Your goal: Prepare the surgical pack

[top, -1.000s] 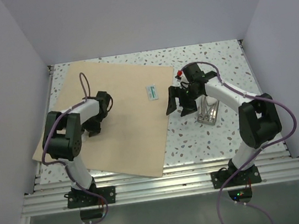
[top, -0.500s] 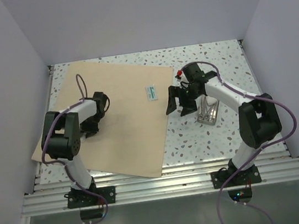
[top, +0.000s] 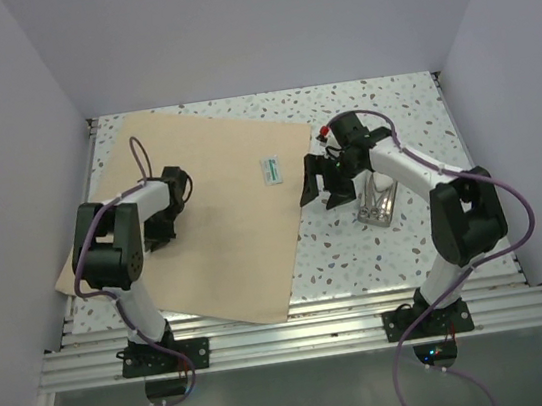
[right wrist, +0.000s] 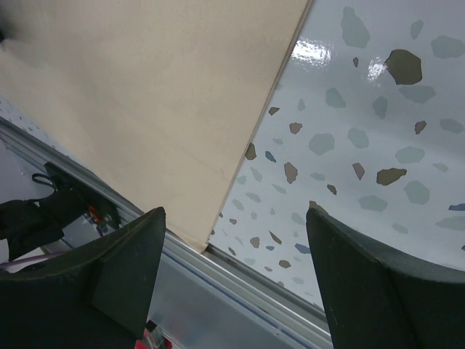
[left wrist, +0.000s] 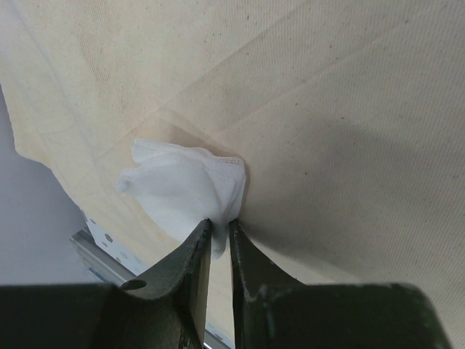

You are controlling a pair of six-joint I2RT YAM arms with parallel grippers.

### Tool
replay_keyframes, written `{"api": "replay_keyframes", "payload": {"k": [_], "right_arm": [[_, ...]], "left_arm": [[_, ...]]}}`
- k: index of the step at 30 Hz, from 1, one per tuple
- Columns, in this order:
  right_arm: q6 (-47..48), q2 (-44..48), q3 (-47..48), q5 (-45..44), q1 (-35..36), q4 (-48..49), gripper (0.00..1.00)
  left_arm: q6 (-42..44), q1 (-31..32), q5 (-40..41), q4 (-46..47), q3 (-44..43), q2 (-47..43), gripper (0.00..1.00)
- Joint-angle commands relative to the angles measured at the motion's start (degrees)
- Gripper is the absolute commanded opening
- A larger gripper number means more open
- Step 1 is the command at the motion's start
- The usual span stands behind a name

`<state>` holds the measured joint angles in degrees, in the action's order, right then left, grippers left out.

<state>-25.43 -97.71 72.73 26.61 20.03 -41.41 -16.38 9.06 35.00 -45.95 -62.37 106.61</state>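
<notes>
The tan wrap sheet (top: 222,210) lies flat across the left half of the table. My left gripper (top: 158,241) is low over its left part. In the left wrist view its jaws (left wrist: 219,225) stand nearly together, pinching the edge of a crumpled white gauze square (left wrist: 185,189) that rests on the sheet (left wrist: 327,109). My right gripper (top: 318,191) hangs open above the sheet's right edge (right wrist: 145,94), nothing between its fingers (right wrist: 236,211). A small steel tray (top: 379,203) with steel instruments in it sits on the bare tabletop just right of that gripper.
A small white-and-green packet (top: 271,170) lies on the sheet near its right edge. The speckled tabletop (top: 359,251) ends in an aluminium rail (top: 300,335) at the near side. Grey walls close in the left, right and back.
My left gripper's jaws have closed in on the gauze while the arm drew slightly left, and the sheet shifted a little left with it. The right arm has stayed still.
</notes>
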Motion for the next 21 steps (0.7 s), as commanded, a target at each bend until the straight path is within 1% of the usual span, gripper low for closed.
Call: {"api": "replay_keyframes", "payload": {"k": [1,2,6,9,21], "right_arm": [[0.29,-0.2,2.33,0.9,0.27,-0.08,0.82],[0.21,-0.2,2.33,0.81,0.27,-0.08,0.82],[0.29,-0.46,2.59,0.99,0.27,-0.08,0.82],[0.29,-0.81,3.12,0.99,0.27,-0.25,0.82],[-0.06,-2.39,4.87,1.25,0.27,-0.43,0.82]], "left_arm": [[-1.37,-1.41,-3.1,3.15,0.85,1.67,0.2],[-1.46,-1.41,-2.32,2.98,0.76,1.5,0.19],[-1.46,-1.5,-1.08,2.54,0.06,1.06,0.04],[-1.63,-1.5,-0.38,1.49,-1.34,0.88,0.0],[-2.51,-0.8,-1.52,-4.14,-7.59,-2.45,0.0]]}}
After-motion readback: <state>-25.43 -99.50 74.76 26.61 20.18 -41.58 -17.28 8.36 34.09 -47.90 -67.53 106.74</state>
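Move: The white gauze lies right at the left hand's half-closed fingertips, its middle some 2 cm to the left, level fore and aft and about 1 cm below. From that hand the blue-white packet is about 14 cm ahead and 33 cm to the right, the metal tray roughly 4 cm ahead and 57 cm to the right. From the right hand the gauze lies some 43 cm left, 4 cm back and 10 cm below. The left fingers close, pinching the gauze's edge, then carry it forward about 2 cm and up 1.5 cm. ##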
